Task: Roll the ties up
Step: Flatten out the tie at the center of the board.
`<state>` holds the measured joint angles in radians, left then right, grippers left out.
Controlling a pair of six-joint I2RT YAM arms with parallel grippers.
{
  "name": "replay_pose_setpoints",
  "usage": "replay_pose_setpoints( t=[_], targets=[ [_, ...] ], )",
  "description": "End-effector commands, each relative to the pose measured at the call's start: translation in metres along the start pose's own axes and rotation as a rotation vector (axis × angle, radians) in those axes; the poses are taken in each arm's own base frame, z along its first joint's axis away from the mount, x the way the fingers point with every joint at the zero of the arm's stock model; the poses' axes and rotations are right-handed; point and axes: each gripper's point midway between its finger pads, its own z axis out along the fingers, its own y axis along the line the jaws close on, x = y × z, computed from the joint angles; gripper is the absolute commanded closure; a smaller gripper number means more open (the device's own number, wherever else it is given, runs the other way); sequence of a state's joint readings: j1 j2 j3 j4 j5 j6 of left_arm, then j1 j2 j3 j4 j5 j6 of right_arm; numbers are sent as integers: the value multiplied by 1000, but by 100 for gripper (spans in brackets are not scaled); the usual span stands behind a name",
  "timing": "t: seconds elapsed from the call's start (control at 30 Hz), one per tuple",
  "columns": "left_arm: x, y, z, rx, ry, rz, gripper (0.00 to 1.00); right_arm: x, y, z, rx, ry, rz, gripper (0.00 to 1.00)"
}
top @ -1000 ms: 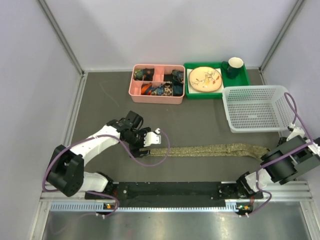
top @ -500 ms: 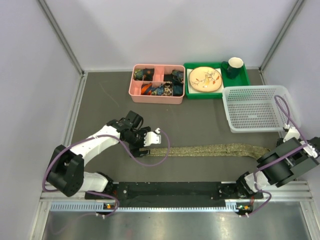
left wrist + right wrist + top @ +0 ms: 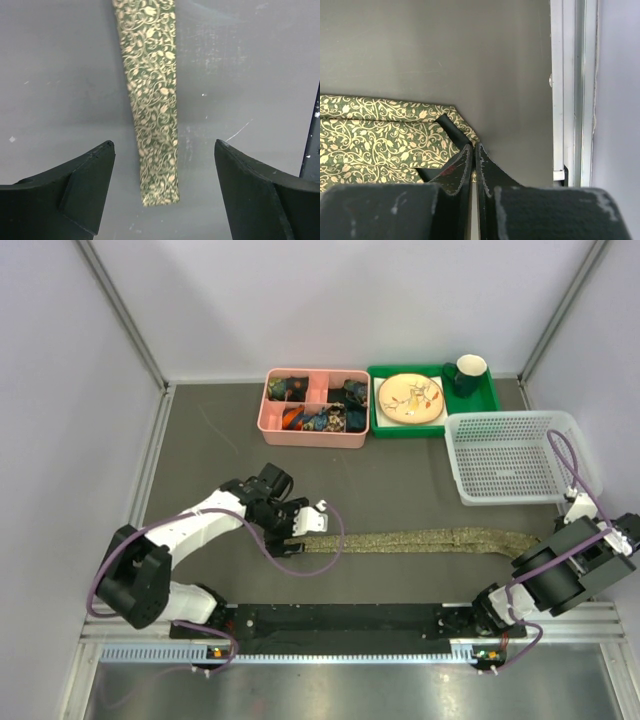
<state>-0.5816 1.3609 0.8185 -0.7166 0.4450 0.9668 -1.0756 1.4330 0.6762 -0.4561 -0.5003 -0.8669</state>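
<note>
The tie [image 3: 420, 538] lies flat across the dark table, narrow end on the left and wide end on the right. My left gripper [image 3: 305, 530] hovers over the narrow end. In the left wrist view the gripper [image 3: 164, 145] is open, with the leaf-patterned tie [image 3: 152, 100] running between the fingers [image 3: 90, 180] and its end just inside them, untouched. My right gripper [image 3: 541, 548] is at the wide end. In the right wrist view the gripper [image 3: 474, 146] is shut on the pointed tip of the tie [image 3: 380, 135], whose dark lining shows at a fold.
A pink divided box [image 3: 313, 410] with rolled items, a green tray [image 3: 433, 425] with a plate [image 3: 410, 398] and a mug [image 3: 467, 373], and a white mesh basket [image 3: 510, 455] stand at the back. A black rail [image 3: 340, 620] runs along the near edge. A metal edge strip [image 3: 565, 85] lies right of the right gripper.
The left gripper has shifted slightly right along the tie's narrow end. The right arm has stayed at the wide end. The tie lies as before.
</note>
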Motion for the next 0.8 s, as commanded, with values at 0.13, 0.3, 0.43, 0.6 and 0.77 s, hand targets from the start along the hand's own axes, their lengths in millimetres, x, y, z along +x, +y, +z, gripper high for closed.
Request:
replay_pose_setpoints(
  t=[0.13, 0.3, 0.43, 0.6, 0.77],
  targets=[
    [7, 9, 16, -2, 66, 21, 33, 20, -10, 7, 55, 82, -1, 100],
    [19, 4, 11, -10, 114, 22, 60, 11, -22, 0, 105, 48, -6, 100],
    [33, 0, 6, -17, 165, 28, 77, 4, -30, -5, 126, 32, -3, 100],
    [50, -8, 3, -34, 208, 43, 90, 0, -36, -8, 142, 23, -9, 100],
    [60, -9, -2, -53, 234, 38, 91, 2, -37, -10, 145, 22, -11, 100]
  ],
)
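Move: The tie's narrow end lies nearly straight below the open left hand, about 1 cm to its left and 3 cm down, with the pink box some 26 cm ahead and 3 cm to the right. The right hand already grips the tip of the wide end; from it the narrow end is about 55 cm to the left, level, and the white basket about 16 cm ahead and 8 cm to the left. The left hand sinks about 2.5 cm over the tie's narrow end while its wide-open fingers close across the strip and pinch it just short of its end, then draws it to the left, settling a little lower and tilting some 10 degrees closer to straight down, about 4 cm left in all. The right hand keeps its closed grip on the wide tip at the table and eases about 1 cm to the right, so the two hands pull against each other along the tie. ##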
